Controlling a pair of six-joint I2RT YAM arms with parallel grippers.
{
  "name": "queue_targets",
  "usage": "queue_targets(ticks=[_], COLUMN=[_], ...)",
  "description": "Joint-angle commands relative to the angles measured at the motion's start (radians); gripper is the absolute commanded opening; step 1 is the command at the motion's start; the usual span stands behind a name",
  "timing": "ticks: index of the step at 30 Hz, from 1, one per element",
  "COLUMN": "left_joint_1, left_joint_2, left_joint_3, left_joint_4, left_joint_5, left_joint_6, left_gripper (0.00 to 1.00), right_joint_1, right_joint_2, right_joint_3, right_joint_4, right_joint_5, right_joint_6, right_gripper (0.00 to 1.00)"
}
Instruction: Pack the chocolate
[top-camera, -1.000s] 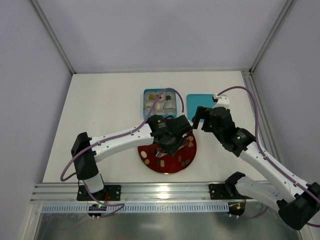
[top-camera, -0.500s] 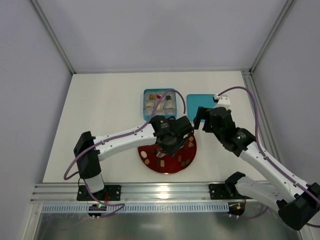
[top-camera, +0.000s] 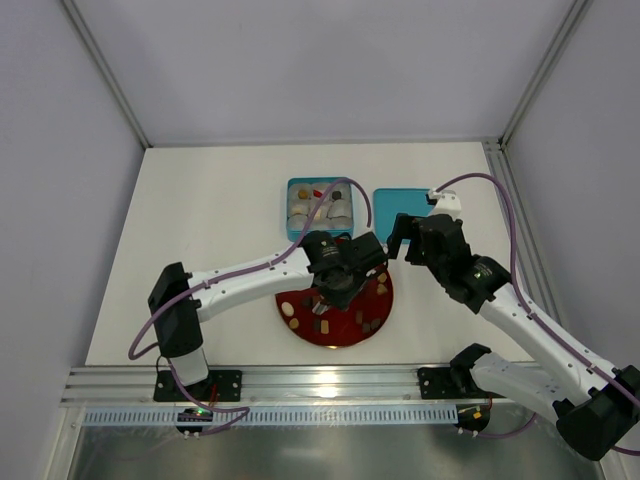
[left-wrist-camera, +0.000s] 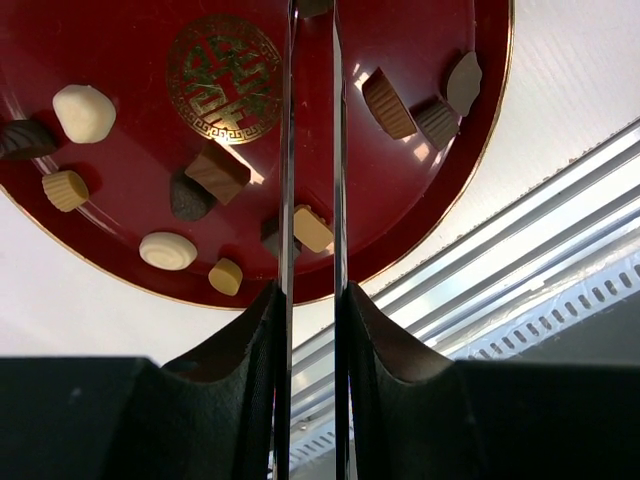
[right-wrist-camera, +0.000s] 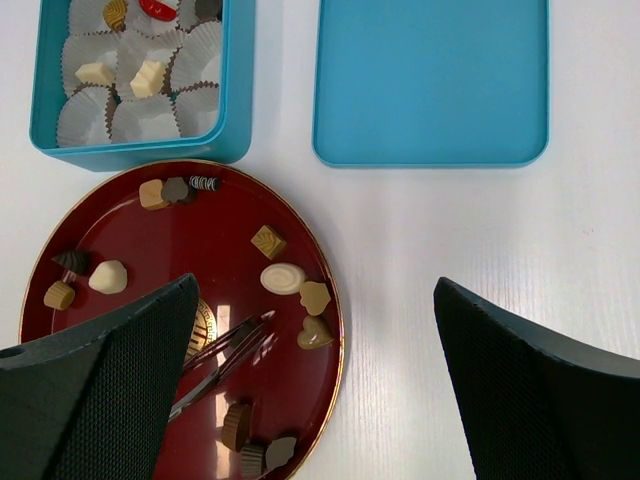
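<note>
Chocolate pieces, dark, tan and cream (right-wrist-camera: 283, 277), lie scattered on a round red plate (top-camera: 300, 330) (right-wrist-camera: 200, 250) (left-wrist-camera: 420, 40). A few more sit in paper cups inside the blue tin (right-wrist-camera: 140, 152) (top-camera: 290, 210). My left gripper (top-camera: 337, 283) (left-wrist-camera: 312, 290) hangs over the plate, shut on metal tweezers (left-wrist-camera: 288, 150) (right-wrist-camera: 215, 355). The blades stand close together, with the tips low over the plate's middle. A small dark piece seems to sit at the tips; I cannot tell if it is gripped. My right gripper (top-camera: 400, 235) (right-wrist-camera: 315, 290) is open and empty, above the plate's right edge.
The tin's blue lid (top-camera: 395, 205) (right-wrist-camera: 430, 80) lies flat to the right of the tin, behind the right gripper. Aluminium rails (top-camera: 320, 385) run along the near table edge. White walls enclose the table on three sides.
My left wrist has shifted slightly over the plate with the tweezers. The right arm has barely moved.
</note>
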Motion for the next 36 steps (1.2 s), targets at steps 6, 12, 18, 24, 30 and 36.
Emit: queue_targets(ticks=[6,12,18,24,30,36], left_joint_1=[0.068,0.161,0.290,0.373,0.413,0.417], left_joint_2=[-0.034,-0.039,-0.021,0.061,0.173,0.251], left_joint_3=[0.092,0.174,0.263,0.357,0.426,0.466], left_joint_4=[0.006,0.013,0.042,0.053,0.069,0.073], left_joint_5=[-0.016,-0.027,-0.047,-0.065,-0.052,-0.050], left_joint_6=[0.027,0.024,0.034,0.068,0.094,0.105], left_gripper=[0.20,0.20,0.20,0.21,0.20,0.20], right_joint_1=[-0.001,-0.002,-0.002,-0.004,-0.007,-0.007], right_joint_2=[-0.019,-0.013,-0.005,0.006,0.018,0.024], right_joint_3=[0.020,0.023,0.031,0.035,0.043,0.046], right_joint_4=[0.035,0.038,0.038,0.043,0.039,0.039], right_joint_5=[0.002,0.002,-0.001,-0.006,-0.009,-0.012], right_joint_6=[-0.007,-0.012,-0.016,-0.019,-0.025,-0.025], right_gripper=[1.00,1.00,1.00,1.00,1.00,1.00])
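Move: The dark chocolate is already pinched in the left tweezer tips, down on the tray. The empty paper cup at the right of the box's middle row lies about 21 cm ahead and 4 cm left of the left hand, near its height. A pale chocolate sits 5 cm left of that cup, a dark one 5 cm beyond it; the blue lid is 20 cm ahead, 12 cm right. From the right hand the cup is some 15 cm ahead, 11 cm left, 11 cm below. The dark chocolate, still pinched in the left tweezer tips, is lifted off the tray and carried forward about 20 cm in an arch towards the empty cup in the box, drifting slightly left. The left hand rises some 9 cm on the way, then sinks about 5 cm over the box. It turns roughly 20 degrees counter-clockwise, tips swinging a little forward, grip kept. ##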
